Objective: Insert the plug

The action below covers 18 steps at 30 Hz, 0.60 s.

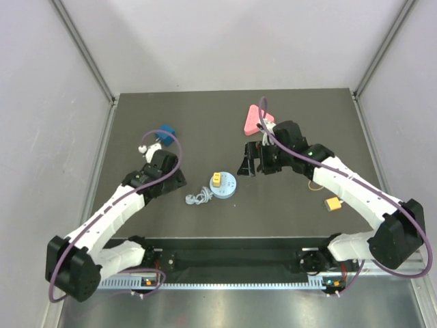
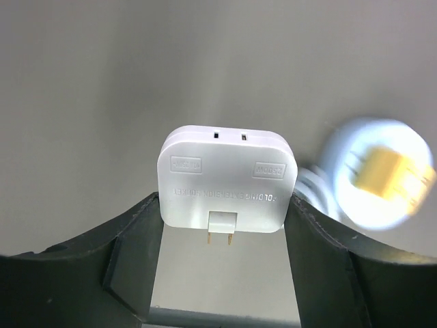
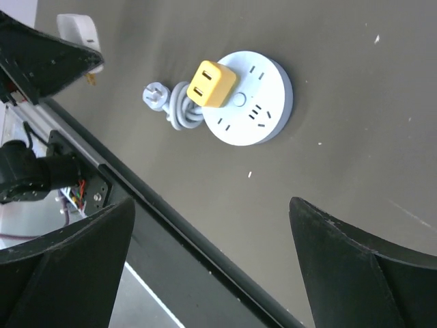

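My left gripper point(image 2: 222, 229) is shut on a white folding adapter plug point(image 2: 222, 179), pinched by its two sides, with its two metal prongs pointing back toward the wrist. It hovers left of the round pale-blue socket hub point(image 1: 224, 186), which has a yellow plug point(image 1: 216, 180) seated in it. The hub shows blurred in the left wrist view point(image 2: 355, 198) and sharp in the right wrist view point(image 3: 259, 109). My right gripper point(image 1: 258, 164) is open and empty, above the table just right of the hub. The held adapter also shows in the right wrist view point(image 3: 78, 31).
The hub's grey coiled cord and plug point(image 1: 196, 199) lie to its left. A pink triangular piece point(image 1: 254, 119) and a blue block point(image 1: 166, 134) sit at the back. A loose yellow plug point(image 1: 333, 204) lies at the right. The table's black front rail point(image 3: 171, 225) runs below.
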### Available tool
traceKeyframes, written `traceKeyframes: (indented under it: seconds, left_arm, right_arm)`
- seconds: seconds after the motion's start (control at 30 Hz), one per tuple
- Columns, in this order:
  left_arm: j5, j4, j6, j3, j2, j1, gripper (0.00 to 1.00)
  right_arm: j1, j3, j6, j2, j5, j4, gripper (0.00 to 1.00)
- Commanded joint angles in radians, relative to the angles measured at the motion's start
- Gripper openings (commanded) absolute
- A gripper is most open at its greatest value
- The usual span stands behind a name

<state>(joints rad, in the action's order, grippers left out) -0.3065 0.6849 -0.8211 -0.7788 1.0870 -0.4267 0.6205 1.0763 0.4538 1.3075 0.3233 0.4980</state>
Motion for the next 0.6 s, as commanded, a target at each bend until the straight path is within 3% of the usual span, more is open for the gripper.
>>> traceKeyframes:
  seconds: [0.0, 0.23, 0.4, 0.57]
  left_arm:
    - [0.084, -0.108, 0.223, -0.028, -0.064, -0.084, 0.00]
    - [0.138, -0.271, 0.397, -0.008, -0.108, -0.319, 0.00]
    - [0.250, -0.326, 0.488, -0.023, -0.075, -0.432, 0.00]
    - [0.241, -0.372, 0.551, -0.023, -0.085, -0.549, 0.00]
  right_arm:
    - [-0.022, 0.131, -0.127, -0.027, 0.094, 0.091, 0.93]
    - [-0.022, 0.224, -0.147, -0.007, 0.193, 0.166, 0.80]
    - [-0.021, 0.194, -0.121, 0.032, 0.384, 0.151, 0.68]
    - [0.005, 0.157, -0.092, 0.053, 0.425, 0.157, 0.62]
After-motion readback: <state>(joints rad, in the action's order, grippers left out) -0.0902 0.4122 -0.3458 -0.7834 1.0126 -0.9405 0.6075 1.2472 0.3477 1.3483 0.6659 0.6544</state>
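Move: The left hand holds the white plug adapter, and the right hand's open fingers are about 25 cm to its right, roughly level ahead, some 8 cm higher. From the left hand the power strip lies 18 cm right, 3 cm ahead and 9 cm down, and the coiled cord 10 cm right, 1 cm back, 10 cm down. From the right hand the adapter is 25 cm left, level ahead, 8 cm below; the strip is 8 cm left, 3 cm ahead, 17 cm below. Still pinching the white adapter, the left hand swings right some 16 cm, also back and up, across the coiled cord towards the right fingers, turning clockwise nearly 60 degrees and tipping its fingertips up. The right hand rises, then draws back and a little left, turning counter-clockwise while its wide-open fingers partly close on nothing. ##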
